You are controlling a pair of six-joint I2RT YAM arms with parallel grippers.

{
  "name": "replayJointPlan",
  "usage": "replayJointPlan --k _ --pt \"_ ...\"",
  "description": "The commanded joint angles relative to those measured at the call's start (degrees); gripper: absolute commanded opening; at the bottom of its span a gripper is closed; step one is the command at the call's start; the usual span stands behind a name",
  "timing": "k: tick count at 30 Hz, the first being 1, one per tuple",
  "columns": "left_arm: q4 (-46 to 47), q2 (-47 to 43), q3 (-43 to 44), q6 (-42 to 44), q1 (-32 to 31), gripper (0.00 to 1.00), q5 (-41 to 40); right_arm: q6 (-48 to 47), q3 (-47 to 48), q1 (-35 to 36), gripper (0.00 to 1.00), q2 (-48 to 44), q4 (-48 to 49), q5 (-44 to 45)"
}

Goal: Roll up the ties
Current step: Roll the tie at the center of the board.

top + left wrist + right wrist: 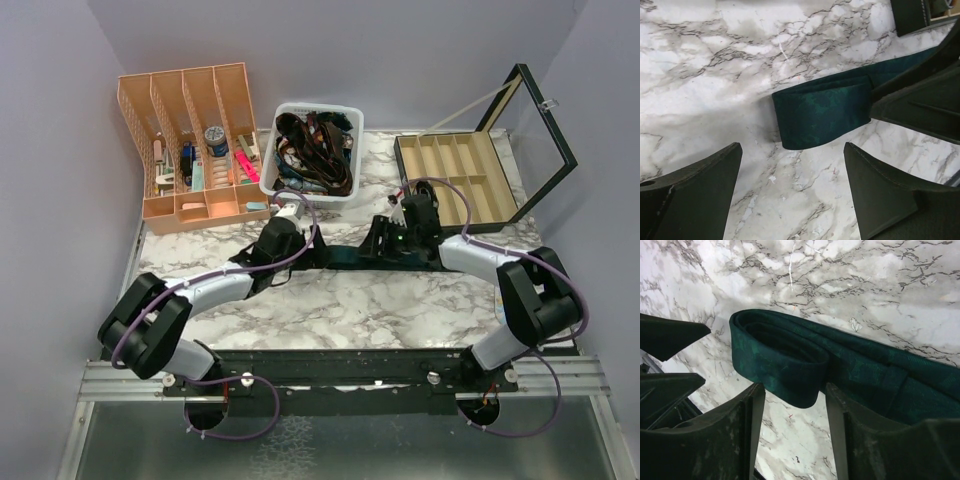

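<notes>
A dark teal tie lies across the middle of the marble table, between my two grippers. Its end is turned into a loose flat roll, seen as a folded end in the left wrist view. My left gripper hangs just short of that end, open, with only bare marble between its fingers. My right gripper is open too, and the lower edge of the roll reaches in between its fingertips. From above, the left gripper and the right gripper face each other closely.
A white basket at the back centre holds several other ties. An orange desk organiser stands back left. A dark compartment box with its lid raised sits back right. Purple cables run along both arms.
</notes>
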Motion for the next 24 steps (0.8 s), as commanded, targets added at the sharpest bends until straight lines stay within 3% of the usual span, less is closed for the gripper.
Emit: replayJointPlan --k 1,8,24 --pt "7.7 2.2 -0.1 0.3 1.2 0.84 8.4 -1.3 2.0 -0.1 0.51 3.2 0.6 -2.9" --pt "11.8 4.9 -1.2 -0.8 3.1 0.84 10.7 -2.6 3.0 -0.1 0.38 4.9 -0.7 2.0" --pt "20.0 14.1 0.0 -2.2 3.9 0.84 16.9 -5.2 3.5 -0.1 0.32 7.9 -3.5 5.5"
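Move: The rolled end of the tie lies at the center, its middle about 6 cm right of the left hand, level fore and aft, 5 cm below. From the right hand, that rolled end is some 3 cm left, 1 cm back and 5 cm below; the tie's flat tail is about 9 cm right, 2 cm back and 6 cm below. The black tie box sits roughly 15 cm ahead and 18 cm right of the right hand; the white basket is about 22 cm ahead of the left hand and 2 cm left. The right hand sinks about 3 cm onto the right end of the rolled tie, its part-open fingers drawing together in the first half until the tips straddle that end, closing on the cloth as the hand eases on down. Meanwhile the left hand, fingers kept wide open, slides nearly 3 cm to its right and then sinks about 2 cm as well, turning some 10 degrees clockwise and rolling its left side down a little, so that its open tips come up around the roll's left end. ##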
